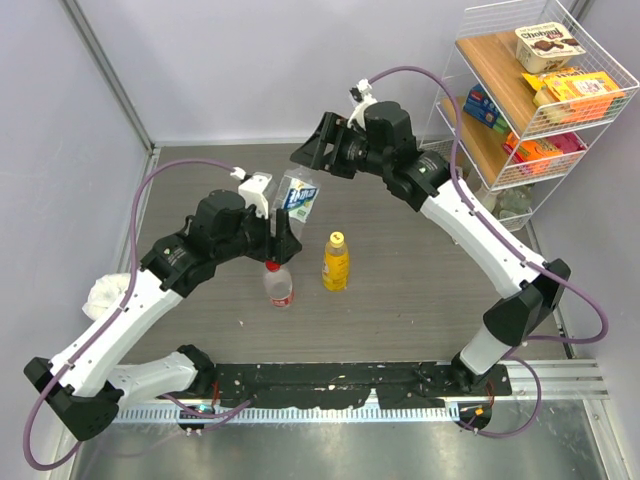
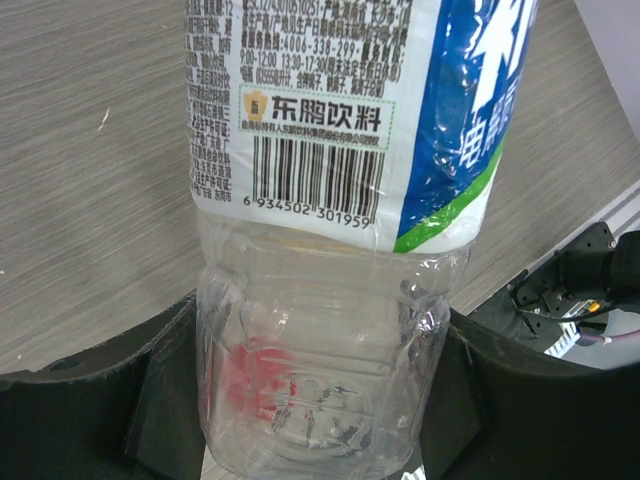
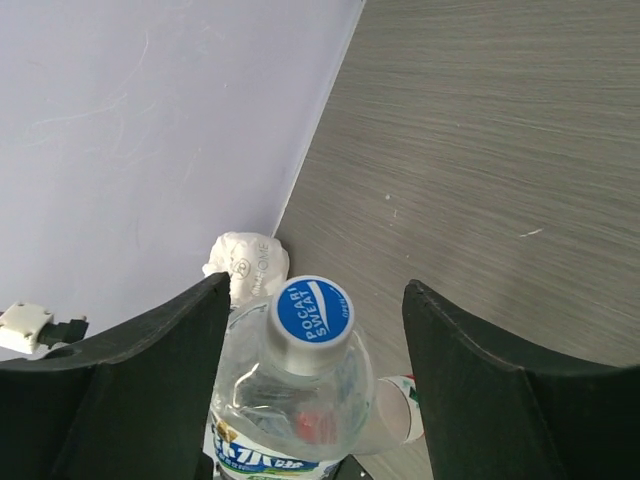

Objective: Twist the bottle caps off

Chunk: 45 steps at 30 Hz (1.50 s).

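A clear bottle with a blue-white label (image 1: pixel 299 197) hangs tilted above the table, its base gripped by my left gripper (image 1: pixel 284 238). In the left wrist view the black fingers (image 2: pixel 95 400) press both sides of that bottle (image 2: pixel 320 330), so the left gripper (image 2: pixel 320 410) is shut on it. Its white-blue cap (image 3: pixel 312 312) sits between the spread fingers of my right gripper (image 3: pixel 315 300), which is open with gaps on both sides, and the cap lies about midway between the fingers. The red-capped bottle (image 1: pixel 278 285) and the yellow bottle (image 1: pixel 336 262) stand upright on the table below.
A white wire rack (image 1: pixel 585 45) with snack boxes stands at the back right. Crumpled white paper (image 1: pixel 105 293) lies by the left wall and also shows in the right wrist view (image 3: pixel 245 262). Walls close the table at the left and back.
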### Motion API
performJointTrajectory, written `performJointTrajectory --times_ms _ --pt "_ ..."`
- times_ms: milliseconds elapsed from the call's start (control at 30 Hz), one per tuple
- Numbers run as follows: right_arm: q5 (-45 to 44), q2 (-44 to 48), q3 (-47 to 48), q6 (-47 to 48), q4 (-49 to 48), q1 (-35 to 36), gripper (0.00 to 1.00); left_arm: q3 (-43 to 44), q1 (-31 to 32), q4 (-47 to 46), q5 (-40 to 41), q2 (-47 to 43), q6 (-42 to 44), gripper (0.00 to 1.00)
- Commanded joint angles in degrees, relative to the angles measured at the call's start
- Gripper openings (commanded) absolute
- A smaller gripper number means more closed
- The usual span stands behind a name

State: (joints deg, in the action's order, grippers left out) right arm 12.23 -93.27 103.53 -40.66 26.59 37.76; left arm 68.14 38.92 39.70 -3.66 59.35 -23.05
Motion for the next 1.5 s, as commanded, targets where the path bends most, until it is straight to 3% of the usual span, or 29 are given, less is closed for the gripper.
performJointTrajectory --times_ms 0,300,433,567,733,1000,1100,1133,1200,1467 --pt "-1.6 2.5 -2.2 -2.7 -4.1 0.0 0.71 2.3 0.3 -0.3 2.2 -0.5 0.9 0.24" --pt "-2.1 6.3 -8.6 -7.0 -11.0 0.1 0.60 2.5 1.2 0.0 3.1 0.6 0.7 0.25" --pt "-2.5 6.8 -9.7 -7.6 -11.8 0.1 0.63 2.7 1.6 0.3 3.1 0.6 0.6 0.25" --pt "-2.6 7.0 -10.0 -8.1 -12.3 0.1 0.75 2.8 2.0 0.5 3.1 0.1 0.6 0.26" --pt "-2.8 6.9 -10.0 -8.4 -12.9 0.1 0.74 3.1 2.5 1.3 3.1 0.3 0.2 0.26" --pt "-3.1 6.9 -11.1 -9.0 -13.6 0.1 0.47 3.3 3.5 1.7 5.9 0.1 -0.2 0.27" --pt "-3.0 7.4 -11.9 -8.9 -14.4 0.1 0.26 3.3 3.8 1.7 6.2 0.1 -0.4 0.27" --pt "-2.8 7.6 -12.3 -8.8 -14.6 0.1 0.13 3.3 3.9 1.7 6.4 0.2 -0.4 0.27" --pt "-1.6 7.7 -12.8 -8.2 -15.5 0.0 0.02 3.3 4.1 1.7 6.4 0.3 -0.5 0.27" --pt "0.9 10.1 -15.7 -5.0 -18.9 0.1 0.02 3.2 4.2 1.4 5.4 0.3 -0.9 0.27"
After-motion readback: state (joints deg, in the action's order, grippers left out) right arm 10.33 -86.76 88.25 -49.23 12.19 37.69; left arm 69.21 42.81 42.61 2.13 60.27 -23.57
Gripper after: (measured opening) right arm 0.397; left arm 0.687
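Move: The clear bottle's blue-and-white cap is practically at the right hand point, perhaps 1 cm ahead, 1 cm left and 1 cm lower, between the open fingers. From the left gripper, which still holds that bottle by its base, the cap lies about 8 cm ahead, 5 cm right and 12 cm up. Some 29 cm below the right hand stand the yellow bottle, 3 cm back and 8 cm left, and the red-capped bottle, 6 cm back and 13 cm left. Bring the right gripper down about 2.5 cm around the cap while narrowing the fingers partway, then ease it back up some 2 cm and reopen them. Sink again by roughly 1 cm, tilting the fingers a little more level, and close them until they pinch the cap from both sides. Keep the left gripper's hold on the bottle's base nearly still. ##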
